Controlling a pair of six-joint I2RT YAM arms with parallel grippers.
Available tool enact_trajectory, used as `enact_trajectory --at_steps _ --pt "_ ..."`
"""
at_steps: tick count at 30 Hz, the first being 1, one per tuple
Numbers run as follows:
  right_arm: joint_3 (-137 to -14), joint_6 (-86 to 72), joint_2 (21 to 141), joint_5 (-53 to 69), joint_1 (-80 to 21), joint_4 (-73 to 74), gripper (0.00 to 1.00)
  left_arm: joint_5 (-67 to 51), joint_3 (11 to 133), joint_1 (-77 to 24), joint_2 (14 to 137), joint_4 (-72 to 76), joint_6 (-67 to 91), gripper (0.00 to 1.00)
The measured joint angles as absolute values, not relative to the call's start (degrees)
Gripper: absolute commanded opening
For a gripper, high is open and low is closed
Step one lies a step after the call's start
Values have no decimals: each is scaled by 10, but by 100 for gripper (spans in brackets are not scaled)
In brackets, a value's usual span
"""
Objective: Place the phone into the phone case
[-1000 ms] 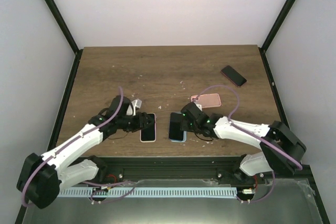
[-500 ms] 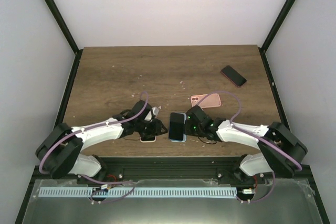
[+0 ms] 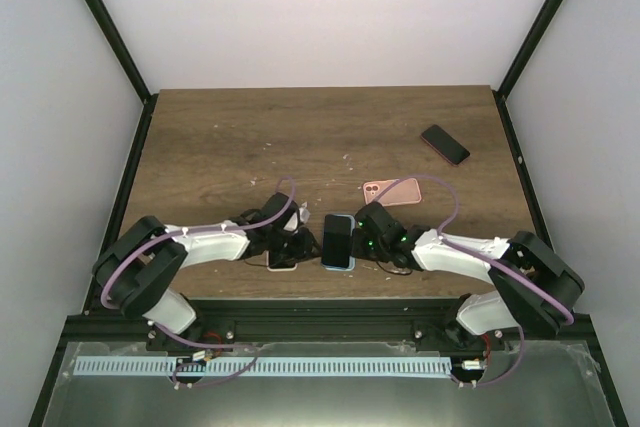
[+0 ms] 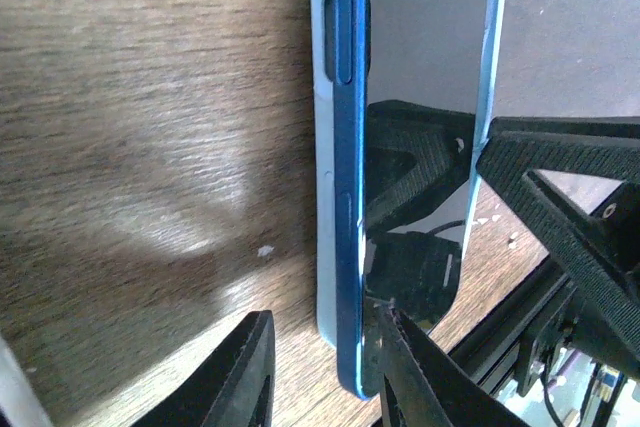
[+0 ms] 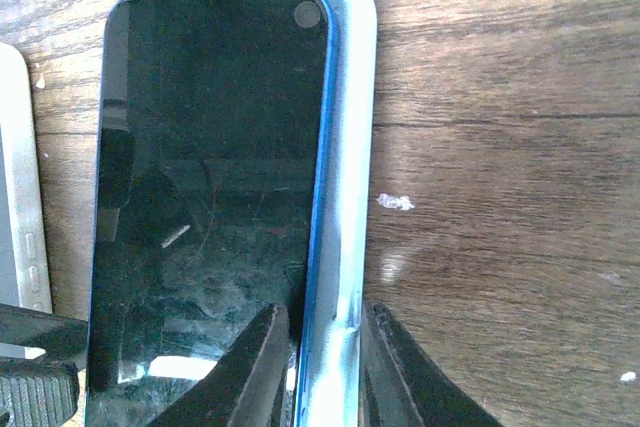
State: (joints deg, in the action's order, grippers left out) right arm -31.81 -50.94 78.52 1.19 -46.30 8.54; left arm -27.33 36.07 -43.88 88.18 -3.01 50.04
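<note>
The blue phone (image 3: pixel 338 237), dark screen up, lies on the light blue phone case (image 3: pixel 340 265) near the table's front edge. In the right wrist view the phone (image 5: pixel 210 177) sits on top of the case (image 5: pixel 350 147), and my right gripper (image 5: pixel 322 367) pinches the case's right wall and the phone's edge. In the left wrist view my left gripper (image 4: pixel 325 372) is open and straddles the phone's other long edge (image 4: pixel 348 197). One finger (image 4: pixel 420 377) rests on the screen. The other stands on the table, apart from the case (image 4: pixel 322 127).
A white phone (image 3: pixel 282 259) lies just left of the blue one, partly under my left arm; it also shows in the right wrist view (image 5: pixel 20 197). A pink case (image 3: pixel 392 190) lies behind my right gripper. A dark phone (image 3: pixel 445 144) lies at the back right.
My left gripper has moved right, from the white phone to the blue phone's left edge. My right gripper has shifted slightly toward the front, at the phone's right edge.
</note>
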Motion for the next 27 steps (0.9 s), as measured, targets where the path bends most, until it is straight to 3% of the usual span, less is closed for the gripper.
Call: enact_trajectory --at_steps 16,27 --pt "-294 -524 785 29 -463 48 20 -286 386 -443 918 -14 509 10" --pt "-268 -541 782 44 -457 3 20 -297 412 -446 946 -23 508 6"
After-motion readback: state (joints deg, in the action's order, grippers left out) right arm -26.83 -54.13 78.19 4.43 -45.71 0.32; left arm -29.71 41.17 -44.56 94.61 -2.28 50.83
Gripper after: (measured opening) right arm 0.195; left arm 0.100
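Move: The phone lies loosely over the blue case. Its middle is about 5 cm to the right and 4 cm ahead of the left hand, some 5 cm left and 2 cm ahead of the right hand, and 1 cm below both; the case sits directly beneath it. The beige-cased phone is about 9 cm left and 4 cm ahead of the left hand. The pink case lies roughly 15 cm ahead and 8 cm right of the right hand. The phone and blue case get pinched by their left long edge near the close end: the left hand eases about 2 cm right, drifting slightly forward, while its fingers close across that edge. The right hand, fingers kept narrowly parted astride the right edge, sinks just under 1 cm and rolls about 5 degrees, its left side rising. ##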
